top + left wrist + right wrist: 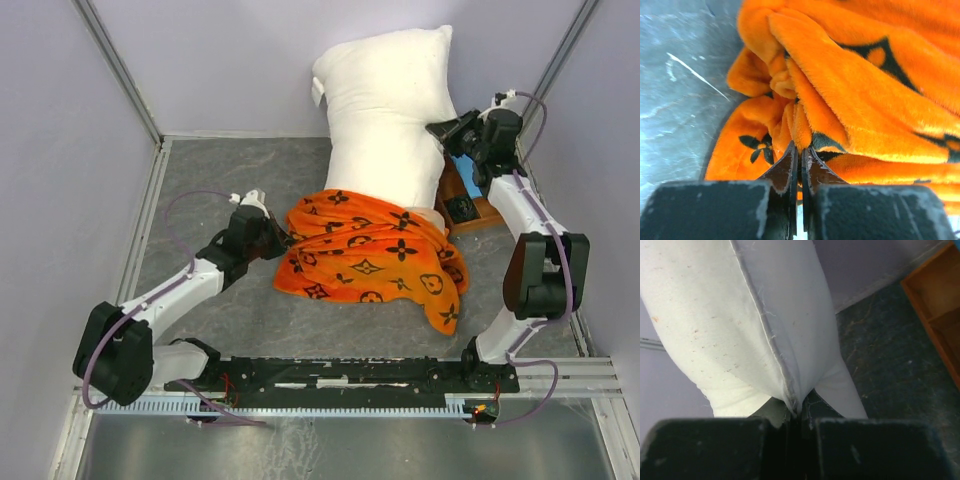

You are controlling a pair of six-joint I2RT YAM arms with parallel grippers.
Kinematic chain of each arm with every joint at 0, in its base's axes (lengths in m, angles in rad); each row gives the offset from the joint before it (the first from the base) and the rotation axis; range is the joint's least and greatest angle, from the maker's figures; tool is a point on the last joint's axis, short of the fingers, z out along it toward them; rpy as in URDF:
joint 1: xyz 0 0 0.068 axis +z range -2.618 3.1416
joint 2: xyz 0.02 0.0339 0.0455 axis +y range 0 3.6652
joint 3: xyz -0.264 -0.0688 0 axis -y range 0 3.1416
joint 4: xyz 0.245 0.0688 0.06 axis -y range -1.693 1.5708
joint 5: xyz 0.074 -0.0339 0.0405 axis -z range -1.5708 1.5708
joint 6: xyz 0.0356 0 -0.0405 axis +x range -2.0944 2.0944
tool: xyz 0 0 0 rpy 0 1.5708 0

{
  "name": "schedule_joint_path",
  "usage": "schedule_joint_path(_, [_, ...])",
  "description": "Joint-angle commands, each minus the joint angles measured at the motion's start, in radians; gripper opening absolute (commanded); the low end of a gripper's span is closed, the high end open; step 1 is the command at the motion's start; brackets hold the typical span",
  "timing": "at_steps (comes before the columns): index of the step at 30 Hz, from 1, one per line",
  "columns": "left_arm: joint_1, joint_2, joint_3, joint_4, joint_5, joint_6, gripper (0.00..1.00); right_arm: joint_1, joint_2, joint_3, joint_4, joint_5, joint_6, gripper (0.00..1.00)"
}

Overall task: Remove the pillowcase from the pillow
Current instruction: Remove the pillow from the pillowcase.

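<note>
The white pillow (385, 110) stands up at the back middle, mostly bare, its lower end still inside the orange pillowcase (375, 255), which is bunched on the grey floor. My left gripper (283, 240) is shut on a fold at the pillowcase's left edge, seen close in the left wrist view (800, 150) with orange fabric (850, 90) between the fingers. My right gripper (438, 130) is shut on the pillow's right side seam; the right wrist view (799, 412) shows the white seam (765, 325) pinched in the jaws.
A brown wooden box (470, 200) with a light-blue cloth (465, 165) sits at the right behind the pillow, under my right arm; it also shows in the right wrist view (940, 305). Purple walls enclose the floor on three sides.
</note>
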Motion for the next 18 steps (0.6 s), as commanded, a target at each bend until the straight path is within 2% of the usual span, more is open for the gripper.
schedule_joint_path(1, [0.152, 0.039, 0.08, -0.323, -0.094, 0.066, 0.03, -0.087, -0.18, -0.089, 0.323, 0.38, -0.06, 0.02])
schedule_joint_path(5, [0.295, 0.14, 0.277, -0.379, -0.056, 0.14, 0.03, -0.022, -0.313, -0.298, 0.388, 0.497, -0.139, 0.02])
schedule_joint_path(8, [0.376, 0.249, 0.468, -0.438, -0.016, 0.182, 0.03, 0.06, -0.417, -0.44, 0.386, 0.7, -0.191, 0.02])
schedule_joint_path(9, [0.388, 0.281, 0.532, -0.454, -0.001, 0.2, 0.05, 0.089, -0.449, -0.48, 0.368, 0.79, -0.172, 0.02])
schedule_joint_path(10, [0.392, 0.311, 0.595, -0.477, 0.007, 0.22, 0.18, 0.124, -0.485, -0.514, 0.343, 0.882, -0.147, 0.01])
schedule_joint_path(12, [0.396, 0.352, 0.699, -0.53, 0.017, 0.252, 0.56, 0.204, -0.546, -0.562, 0.292, 1.04, -0.136, 0.02])
schedule_joint_path(15, [0.395, 0.357, 0.765, -0.594, 0.131, 0.273, 0.94, 0.293, -0.581, -0.593, 0.27, 1.186, -0.178, 0.02])
schedule_joint_path(16, [0.396, 0.344, 0.756, -0.605, 0.22, 0.275, 1.0, 0.304, -0.579, -0.585, 0.251, 1.21, -0.191, 0.02])
schedule_joint_path(18, [0.393, 0.295, 0.671, -0.61, 0.329, 0.26, 0.99, 0.311, -0.569, -0.563, 0.2, 1.245, -0.193, 0.02])
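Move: The left hand pinches a gathered edge of the pillowcase; the case's middle lies some 18 cm to its right and 2 cm back, 5 cm lower, the pillow about 24 cm ahead, 21 cm right and 15 cm up. The right hand grips the pillow's side, the pillow's middle about 3 cm ahead and 7 cm left, the pillowcase 25 cm back, 14 cm left, 21 cm below, the wooden tray 9 cm back, 4 cm right, 26 cm below. Left hand drags pinched pillowcase forward-left about 15 cm and lets go; right pulls held pillow back 13 cm. ##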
